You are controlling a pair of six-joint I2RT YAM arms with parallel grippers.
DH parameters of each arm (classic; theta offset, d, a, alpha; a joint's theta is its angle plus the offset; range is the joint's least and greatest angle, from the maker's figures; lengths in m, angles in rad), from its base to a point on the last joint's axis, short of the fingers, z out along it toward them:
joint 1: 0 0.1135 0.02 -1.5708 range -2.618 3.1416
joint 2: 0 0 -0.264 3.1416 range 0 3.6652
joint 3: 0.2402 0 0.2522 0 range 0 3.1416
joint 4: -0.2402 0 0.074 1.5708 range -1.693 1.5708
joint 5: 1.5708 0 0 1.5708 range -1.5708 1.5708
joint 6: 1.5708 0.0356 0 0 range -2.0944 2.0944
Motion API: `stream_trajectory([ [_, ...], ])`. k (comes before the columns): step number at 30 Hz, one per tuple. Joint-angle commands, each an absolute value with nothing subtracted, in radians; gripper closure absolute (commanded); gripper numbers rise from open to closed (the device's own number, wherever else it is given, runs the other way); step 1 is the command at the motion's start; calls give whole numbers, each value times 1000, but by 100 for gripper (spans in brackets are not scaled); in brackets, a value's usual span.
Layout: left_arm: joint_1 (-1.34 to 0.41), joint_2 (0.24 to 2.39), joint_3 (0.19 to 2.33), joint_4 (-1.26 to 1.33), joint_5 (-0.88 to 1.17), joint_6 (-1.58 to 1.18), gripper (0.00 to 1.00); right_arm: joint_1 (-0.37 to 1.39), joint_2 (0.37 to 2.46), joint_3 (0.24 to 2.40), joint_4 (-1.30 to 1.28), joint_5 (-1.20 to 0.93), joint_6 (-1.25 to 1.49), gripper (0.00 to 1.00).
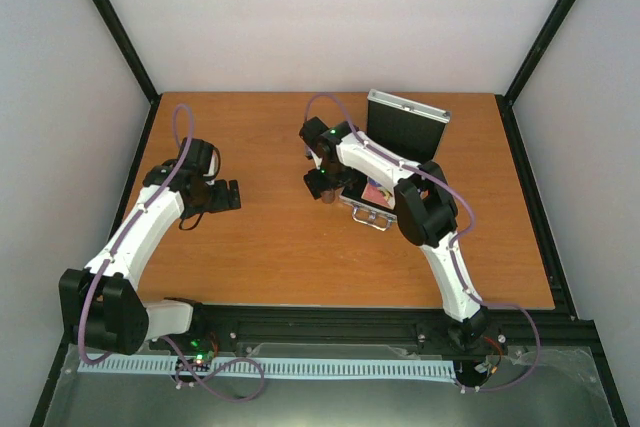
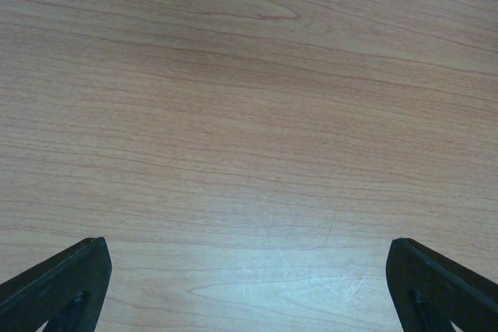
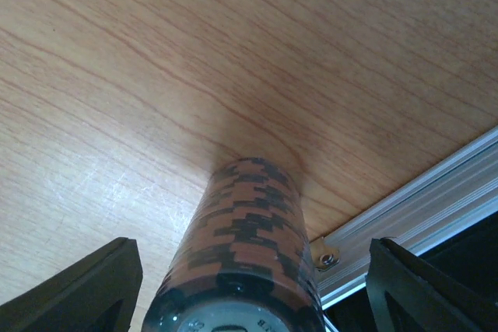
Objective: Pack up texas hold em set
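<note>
The silver case [image 1: 405, 127] of the texas hold em set stands open at the middle right of the table, its lid upright and its handle toward me. Something reddish [image 1: 377, 192] shows inside, half hidden by the right arm. A dark cylinder [image 3: 249, 223] of stacked brown-and-black chips stands upright on the wood just left of the case's metal rim [image 3: 420, 192]. My right gripper [image 3: 253, 242] is open and straddles the cylinder [image 1: 327, 193], with a small gap on each side. My left gripper [image 2: 247, 242] is open over bare wood, far to the left [image 1: 232, 195].
The right arm reaches over the case's front half and hides most of its contents. Black frame rails border the table's left, right and near edges. White walls close the back.
</note>
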State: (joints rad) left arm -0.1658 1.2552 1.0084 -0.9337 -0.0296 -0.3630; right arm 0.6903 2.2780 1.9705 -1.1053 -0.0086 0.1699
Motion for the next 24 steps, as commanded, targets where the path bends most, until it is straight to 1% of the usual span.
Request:
stream_trajectory([
  [1,-170,1255,1016,-915,-31,-373,0,697,2293,2008,-1106,6,155,21],
  [4,-170,1253,1015,-916,-31,-374,0,696,2300,2011,-1099,5,153,25],
  [8,-170,1255,1015,-917,-33,-375,0,697,2304,2015,-1094,-1,149,34],
  [12,-170,1255,1014,-916,-36,-376,0,696,2310,2017,-1105,-5,143,36],
  [13,-170,1253,1014,-916,-36,-378,0,696,2310,2014,-1107,-7,143,39],
  [15,-170,1252,1013,-916,-37,-377,0,697,2308,2011,-1110,-11,143,47],
  [16,-170,1252,1012,-916,-37,-378,0,697,2307,2009,-1111,-13,143,50],
  [18,-170,1250,1013,-917,-38,-380,0,697,2307,2008,-1113,-17,143,50],
  [19,-170,1249,1013,-918,-37,-380,0,697,2304,2007,-1115,-17,143,52],
  [21,-170,1245,1011,-916,-38,-382,0,698,2300,2003,-1116,-17,143,61],
  [23,-170,1239,1011,-917,-37,-385,0,697,2296,1999,-1116,-15,143,73],
  [24,-170,1238,1011,-917,-36,-385,0,697,2294,2000,-1118,-13,143,76],
])
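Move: The orange-and-black chip stack stands upright between my open right fingers, practically at the hand point, its middle about 1 cm lower. The case base, with its middle some 14 cm to the right and 3 cm ahead, has its near edge close beside that stack; the pink card box inside it lies about 12 cm right, level with me. From my idle left hand the chip stack is some 22 cm to the right, 7 cm ahead and 10 cm lower. I keep my right hand low around the upright chip stack, shifting less than 1 cm and holding the fingers pointed down. There I close them from wide open to about half that gap, bringing a pad against each side of the stack, beside the case edge. ##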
